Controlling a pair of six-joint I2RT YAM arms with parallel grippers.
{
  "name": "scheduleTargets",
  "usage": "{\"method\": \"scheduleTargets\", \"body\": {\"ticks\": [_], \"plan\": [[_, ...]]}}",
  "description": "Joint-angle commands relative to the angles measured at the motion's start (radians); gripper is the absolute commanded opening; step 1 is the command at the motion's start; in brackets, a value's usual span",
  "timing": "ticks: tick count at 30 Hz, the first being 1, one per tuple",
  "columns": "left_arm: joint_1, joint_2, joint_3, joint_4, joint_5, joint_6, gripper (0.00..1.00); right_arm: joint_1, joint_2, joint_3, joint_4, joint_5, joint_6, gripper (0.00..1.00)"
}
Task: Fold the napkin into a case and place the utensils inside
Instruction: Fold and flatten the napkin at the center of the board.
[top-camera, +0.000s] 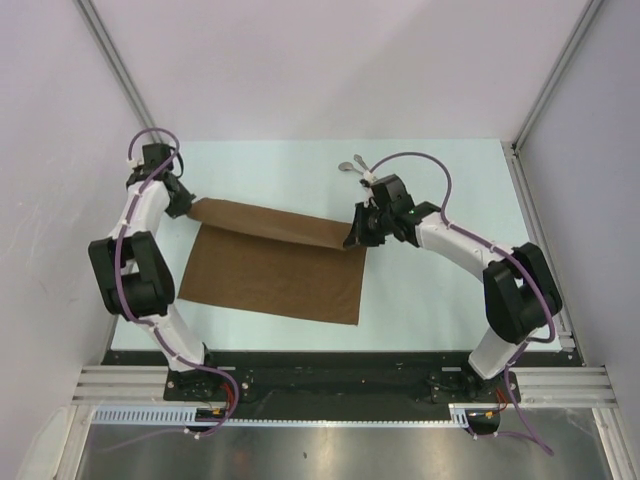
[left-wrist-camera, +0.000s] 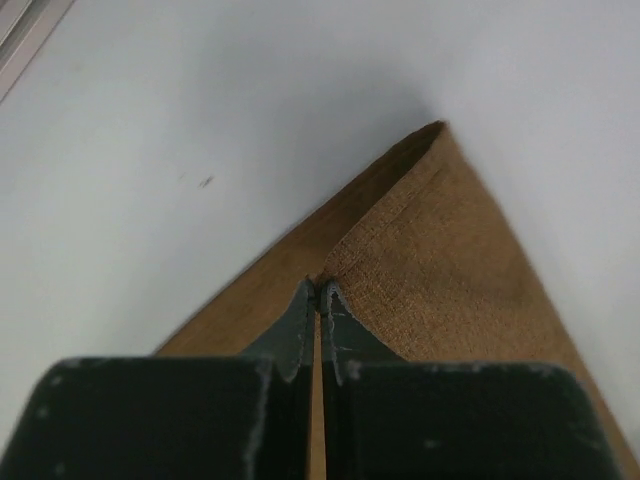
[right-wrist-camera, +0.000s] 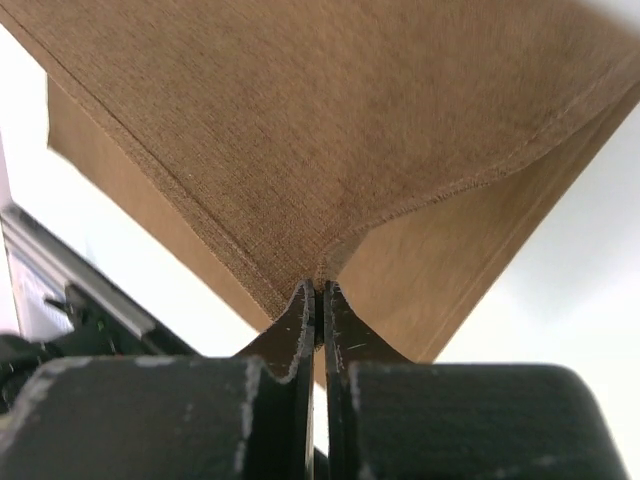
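The brown napkin (top-camera: 270, 275) lies on the pale table, its far edge lifted off the surface. My left gripper (top-camera: 191, 207) is shut on the far left corner. In the left wrist view the cloth (left-wrist-camera: 440, 250) runs from the closed tips (left-wrist-camera: 320, 290) up to a point. My right gripper (top-camera: 356, 234) is shut on the far right corner. In the right wrist view the napkin (right-wrist-camera: 330, 130) spreads upward from its pinched tips (right-wrist-camera: 320, 290), one layer hanging over another. The silvery utensils (top-camera: 352, 167) lie on the table just behind the right gripper. No folded case shows.
The table (top-camera: 440, 300) is bounded by a metal rail (top-camera: 540, 240) on the right and a black strip at the near edge. White walls enclose the back and sides. Both arm bases stand at the near edge.
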Motion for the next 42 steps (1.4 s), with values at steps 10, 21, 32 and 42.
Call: {"method": "scheduleTargets", "body": {"ticks": [10,21,32,42], "plan": [[0.001,-0.182,-0.302,-0.142,-0.315,0.037,0.0,0.081,-0.125,-0.261,0.116,-0.055,0.085,0.0],[0.001,-0.176,-0.39,-0.154,-0.323,-0.001,0.0,0.112,-0.148,-0.331,0.131,-0.052,0.124,0.0],[0.0,-0.175,-0.469,-0.134,-0.352,-0.003,0.0,0.155,-0.164,-0.405,0.162,-0.021,0.151,0.0],[0.0,-0.153,-0.479,-0.126,-0.376,-0.007,0.0,0.185,-0.156,-0.447,0.185,0.014,0.17,0.0]]}}
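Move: Each hand already pinches a corner of the napkin's raised edge, about 10 cm above the board. The bottom layer's near-left corner lies about 20 cm back and 3 cm left of my left hand. Its near-right corner is some 19 cm back and 2 cm right of my right hand. The napkin's far bend is around 4 cm ahead and 2 cm right of my left hand; the utensils lie roughly 30 cm ahead and 5 cm right of my right hand. I draw the held edge back and down over the bottom layer, towards its near edge, quickly at first, then easing and finishing with a short second pull. My left hand goes about 18 cm back and 9 down, its fingers tilting some 30 degrees to point nearly straight down; my right goes 13 back and 8 down, tilting less. Both keep their pinch. ##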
